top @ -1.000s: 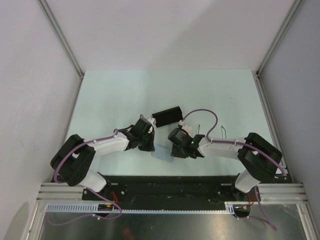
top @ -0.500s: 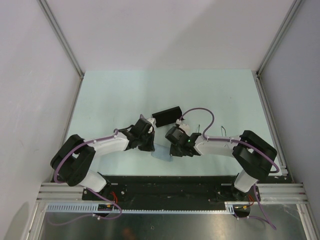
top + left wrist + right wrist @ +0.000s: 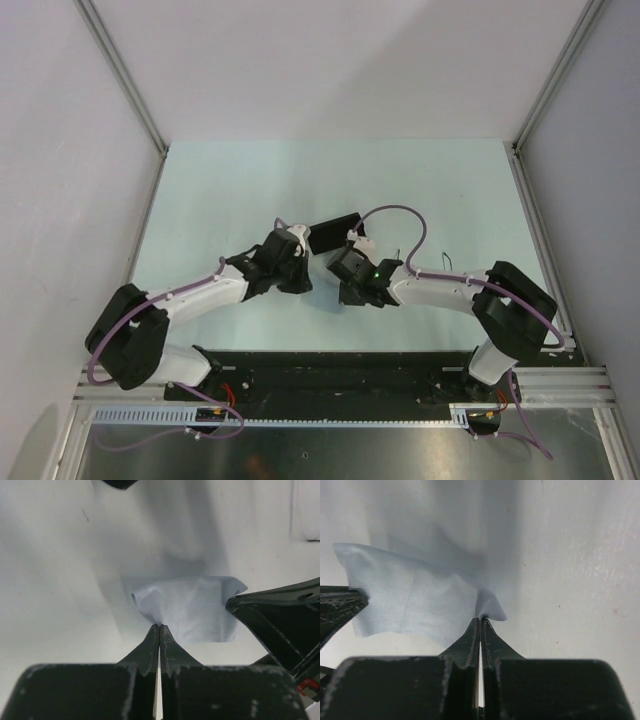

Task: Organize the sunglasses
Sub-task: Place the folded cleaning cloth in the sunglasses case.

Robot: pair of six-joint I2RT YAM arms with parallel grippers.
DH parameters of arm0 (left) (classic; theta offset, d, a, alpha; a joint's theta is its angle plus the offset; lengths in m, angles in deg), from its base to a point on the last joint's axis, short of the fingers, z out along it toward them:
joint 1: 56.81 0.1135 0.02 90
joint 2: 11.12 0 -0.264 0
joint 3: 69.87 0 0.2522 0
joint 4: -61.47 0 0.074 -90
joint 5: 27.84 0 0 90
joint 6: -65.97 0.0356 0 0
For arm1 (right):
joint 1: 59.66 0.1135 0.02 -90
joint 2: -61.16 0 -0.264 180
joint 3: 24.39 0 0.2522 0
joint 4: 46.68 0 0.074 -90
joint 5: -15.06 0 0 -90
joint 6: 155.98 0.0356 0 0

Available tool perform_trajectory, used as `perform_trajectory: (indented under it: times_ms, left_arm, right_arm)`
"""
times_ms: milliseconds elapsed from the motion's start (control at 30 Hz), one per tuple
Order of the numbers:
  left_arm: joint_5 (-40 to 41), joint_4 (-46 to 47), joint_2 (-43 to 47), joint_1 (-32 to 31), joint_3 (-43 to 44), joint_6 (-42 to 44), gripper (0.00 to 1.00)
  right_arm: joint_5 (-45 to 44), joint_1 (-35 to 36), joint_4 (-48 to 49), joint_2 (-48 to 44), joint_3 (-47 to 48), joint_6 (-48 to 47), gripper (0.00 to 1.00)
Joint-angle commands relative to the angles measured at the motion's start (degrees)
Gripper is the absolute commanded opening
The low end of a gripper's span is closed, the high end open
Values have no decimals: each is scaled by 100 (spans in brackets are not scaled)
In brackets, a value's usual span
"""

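Both grippers hold the light blue cloth (image 3: 192,605) by opposite corners, off the table. My left gripper (image 3: 159,626) is shut on one pinched corner, and my right gripper (image 3: 480,619) is shut on the other corner of the cloth (image 3: 415,605). In the top view the left gripper (image 3: 303,280) and right gripper (image 3: 347,288) face each other just in front of the black case (image 3: 335,232); the cloth between them hardly shows. The sunglasses (image 3: 446,263), thin dark wire, lie on the table just beyond the right arm, untouched.
The right gripper's dark finger (image 3: 280,622) reaches into the left wrist view at the right. The pale green table (image 3: 230,190) is walled in by grey panels at the left, right and back.
The right gripper closed on the cloth's corner. Both grippers then moved a little toward the case, taking the cloth up off the table.
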Motion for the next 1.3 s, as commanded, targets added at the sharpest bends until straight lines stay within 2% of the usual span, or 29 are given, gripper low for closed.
perform_trajectory:
  times_ms: [0, 367, 733, 1033, 1267]
  left_arm:
    - [139, -2, 219, 6, 370, -61, 0]
    - [508, -230, 0, 6, 1081, -17, 0]
    - [1096, -424, -695, 6, 2092, -8, 0]
    - [1607, -485, -1582, 103, 2856, -228, 0]
    - [1782, -477, -2206, 191, 3332, -289, 0]
  right_arm:
    - [-365, -63, -81, -283, 383, -333, 0]
    - [-391, -590, 121, -503, 708, -1053, 0]
    - [162, -1478, 508, -407, 1218, -2284, 0]
    - [760, -2102, 824, 366, 1816, -3181, 0]
    - [927, -2313, 983, 964, 2229, -3331, 0]
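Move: Both hands already pinch the folded cleaning cloth between them; its middle is about 5 cm to the left hand's right, level with it. The open sunglasses case lies ahead: some 16 cm forward, 8 cm right and 4 cm below the left hand. From the right hand it is roughly 18 cm forward, 2 cm left and 2 cm below, and the sunglasses lie 19 cm to the right, about 7 cm farther out. Forward and up in an arc towards the open case go both hands, easing a little to the right and sinking 2 to 3 cm near the end. The right travels farther, about 18 cm against the left's 13, swinging the cloth's right end outward; both wrists tilt the fingertips outward, and both grips stay shut on the cloth. ##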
